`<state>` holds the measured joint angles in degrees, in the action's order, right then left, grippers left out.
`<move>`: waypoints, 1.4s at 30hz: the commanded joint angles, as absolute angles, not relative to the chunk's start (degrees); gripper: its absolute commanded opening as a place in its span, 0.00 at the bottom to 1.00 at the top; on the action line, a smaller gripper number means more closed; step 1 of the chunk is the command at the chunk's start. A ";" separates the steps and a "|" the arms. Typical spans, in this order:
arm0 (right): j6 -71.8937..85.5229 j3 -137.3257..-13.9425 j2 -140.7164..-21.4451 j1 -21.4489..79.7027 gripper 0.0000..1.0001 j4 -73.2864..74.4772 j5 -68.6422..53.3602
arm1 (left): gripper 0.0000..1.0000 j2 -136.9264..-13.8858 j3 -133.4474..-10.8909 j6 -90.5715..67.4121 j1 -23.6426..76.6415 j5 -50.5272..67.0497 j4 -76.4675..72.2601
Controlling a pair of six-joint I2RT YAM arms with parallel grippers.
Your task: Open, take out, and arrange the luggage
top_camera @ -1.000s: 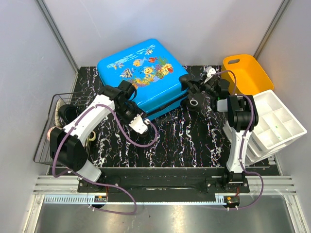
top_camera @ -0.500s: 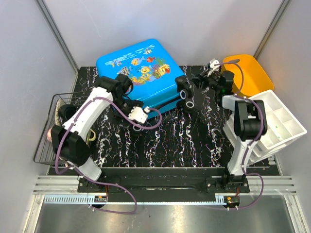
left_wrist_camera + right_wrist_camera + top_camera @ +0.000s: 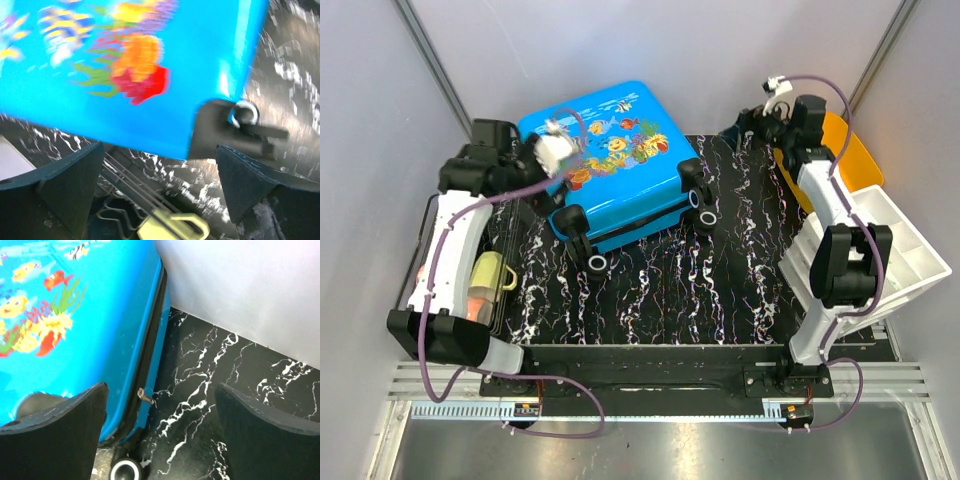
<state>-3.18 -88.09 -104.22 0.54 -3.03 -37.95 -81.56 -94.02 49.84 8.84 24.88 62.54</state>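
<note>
The luggage [image 3: 615,160] is a bright-blue hard-shell suitcase with a fish print. It lies flat and zipped at the back of the table, its black wheels [image 3: 598,262] toward me. My left gripper [image 3: 545,180] hovers over its left corner, open and holding nothing. In the left wrist view the luggage [image 3: 150,65] fills the top, above the open left gripper [image 3: 159,150]. My right gripper [image 3: 745,128] hangs open at the back right, apart from the case. The right wrist view shows the open right gripper [image 3: 162,390], the black zip band and a small zip pull [image 3: 145,396].
A wire basket [image 3: 425,250] at the left edge holds a yellow mug [image 3: 488,272], which also shows in the left wrist view [image 3: 172,227]. An orange bin [image 3: 845,155] and a white compartment organiser [image 3: 895,250] stand at the right. Grey walls close the back.
Both grippers have opened and pulled away from the suitcase's near edge. The left arm swung up to the back left, the right arm to the back right. The suitcase shifted slightly.
</note>
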 commanded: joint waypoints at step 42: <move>2.56 -64.59 -81.48 17.14 0.98 20.91 -57.58 | 0.77 -127.43 -125.92 -7.83 4.31 46.06 32.68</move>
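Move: The blue suitcase is the target. Its middle lies some 9 cm ahead and 15 cm right of the left hand, and about 7 cm back and 29 cm left of the right hand, some 17 cm lower than both. From the left hand, its left wheel bracket is about 7 cm back and 6 cm right, the yellow mug 18 cm back and 12 cm left. From the right hand, the right wheel bracket is 11 cm back and 8 cm left, the orange bin 26 cm right and 5 cm back. Swinging forward and left round the suitcase's near left end while rolling over and turning counter-clockwise, the left hand sinks to its far left edge, then pushes forward and right, its open fingers closing by about a quarter. The right hand crosses left about 10 cm and dips 6 cm, tipping down some 30 degrees, then sweeps back over 20 cm with open fingers against the suitcase's right side. ##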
